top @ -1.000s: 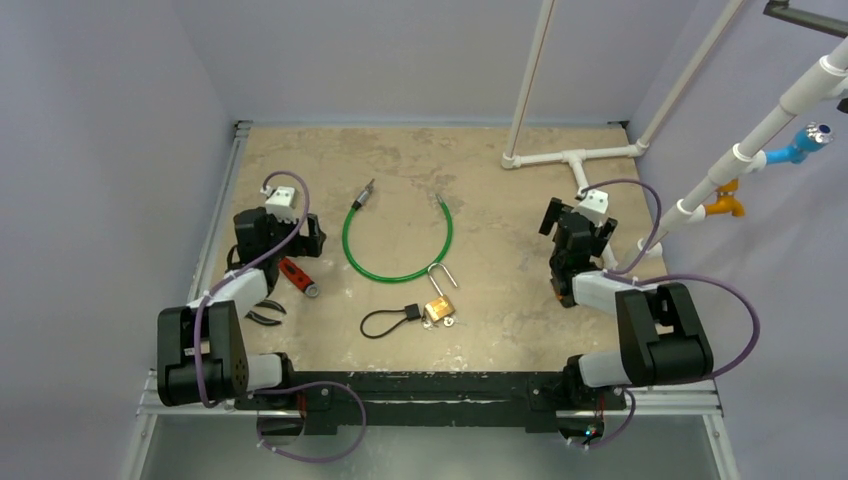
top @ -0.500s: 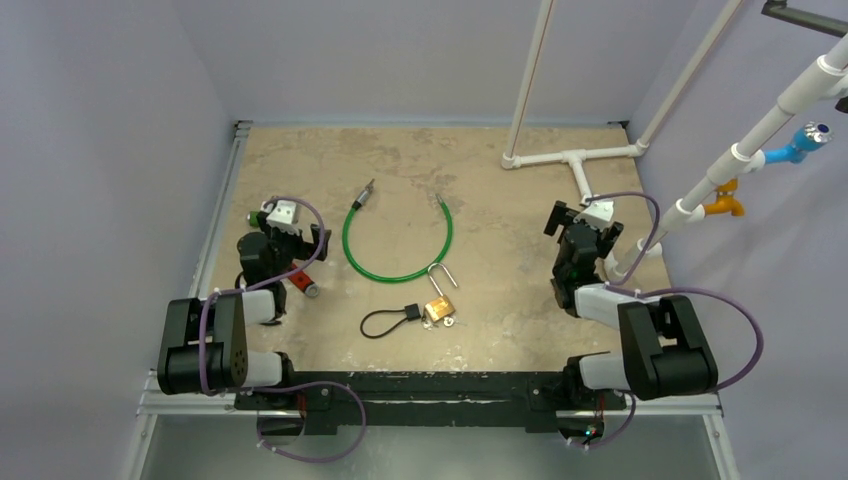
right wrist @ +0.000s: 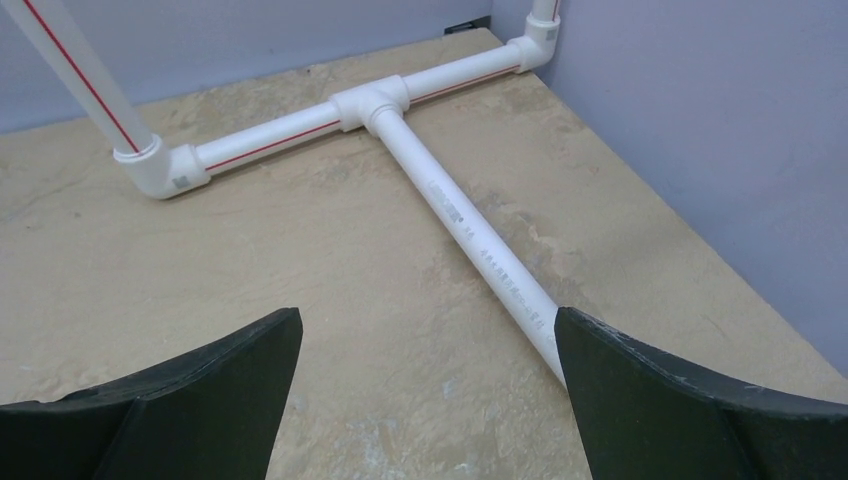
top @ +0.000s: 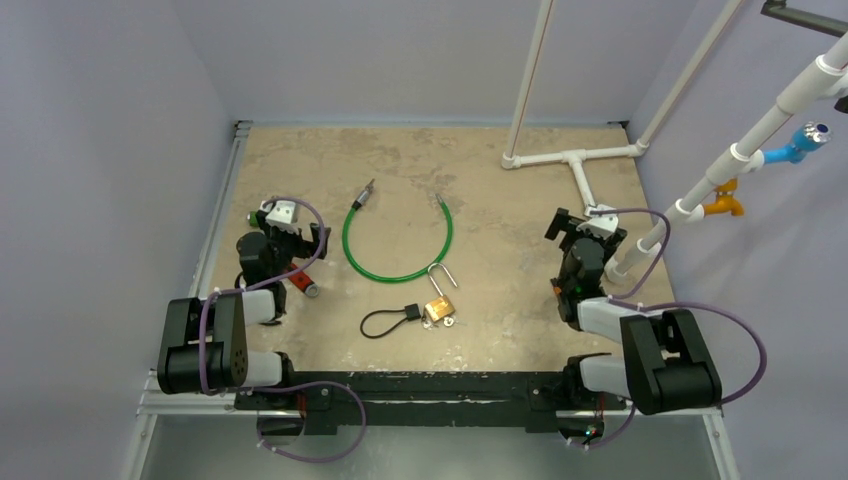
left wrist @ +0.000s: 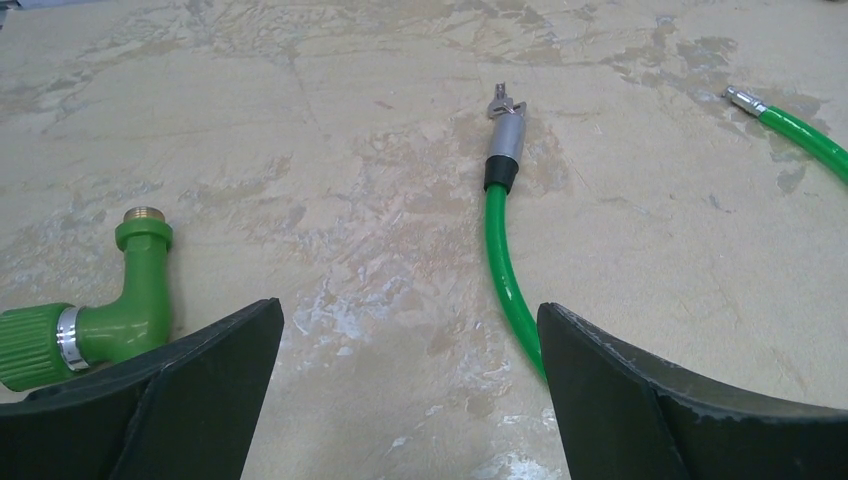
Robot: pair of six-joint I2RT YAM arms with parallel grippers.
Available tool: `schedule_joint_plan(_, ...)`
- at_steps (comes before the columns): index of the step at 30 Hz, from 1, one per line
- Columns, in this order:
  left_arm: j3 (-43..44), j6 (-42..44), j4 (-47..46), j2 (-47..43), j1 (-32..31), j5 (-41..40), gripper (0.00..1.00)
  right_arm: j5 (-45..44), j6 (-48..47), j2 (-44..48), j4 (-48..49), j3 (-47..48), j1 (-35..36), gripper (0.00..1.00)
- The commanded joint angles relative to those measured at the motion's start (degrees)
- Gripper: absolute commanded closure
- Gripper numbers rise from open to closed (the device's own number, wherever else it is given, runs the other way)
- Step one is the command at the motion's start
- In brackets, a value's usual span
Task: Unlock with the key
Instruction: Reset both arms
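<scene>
A brass padlock [top: 438, 309] lies near the table's front middle, its silver shackle [top: 441, 276] pointing away from me. A small silver key [top: 448, 321] rests against the lock's near side, and a black cord loop [top: 384, 321] trails off to its left. I cannot tell if the key sits in the keyhole. My left gripper [top: 290, 233] is open at the left, well away from the lock, and over bare table in the wrist view [left wrist: 408, 308]. Near the right edge my right gripper [top: 586, 233] is open too, with nothing between its fingers [right wrist: 428, 315].
A green cable [top: 398, 243] with metal ends curves behind the lock, and its left end [left wrist: 504, 125] lies ahead of the left gripper. A green elbow fitting [left wrist: 132, 290] lies by the left finger. A red-handled tool [top: 299, 280] lies near the left arm. White pipes [right wrist: 470, 235] run along the right.
Both arms have risen slightly. The right gripper has barely shifted across the table. Padlock, key and cable lie as before.
</scene>
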State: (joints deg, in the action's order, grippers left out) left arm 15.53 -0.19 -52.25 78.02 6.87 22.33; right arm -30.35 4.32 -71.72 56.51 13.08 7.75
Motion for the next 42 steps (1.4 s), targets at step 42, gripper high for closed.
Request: schedule_joint_plan(42,1.0,0.7,-3.9,0.0,-0.2,0.7,0.0,-1.8,4.6,-10.1,-15.8,19.0,-0.3,0.01)
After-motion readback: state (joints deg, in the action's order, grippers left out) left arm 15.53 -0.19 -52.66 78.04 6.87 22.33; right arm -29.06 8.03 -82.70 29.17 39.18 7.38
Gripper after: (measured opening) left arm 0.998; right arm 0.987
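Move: The padlock lies some 33 cm to the right hand's left, 16 cm back towards the bases and 13 cm below. Much nearer that hand, on the table, the white pipe's T-joint is about 20 cm ahead and 4 cm right, its elbow 19 cm ahead and 15 cm left, and the orange tool 13 cm back and 6 cm left. From the left hand the padlock is roughly 28 cm right, 17 cm back and 9 cm below. Forward and down first: after a slow start the empty right hand lunges about 16 cm out over the table on the T-joint side, dipping and drifting left while the wrist tips down some 30 degrees. It then draws back about halfway, climbs to just above its starting height and swings right again, partly levelling; the fingers stay wide open. ##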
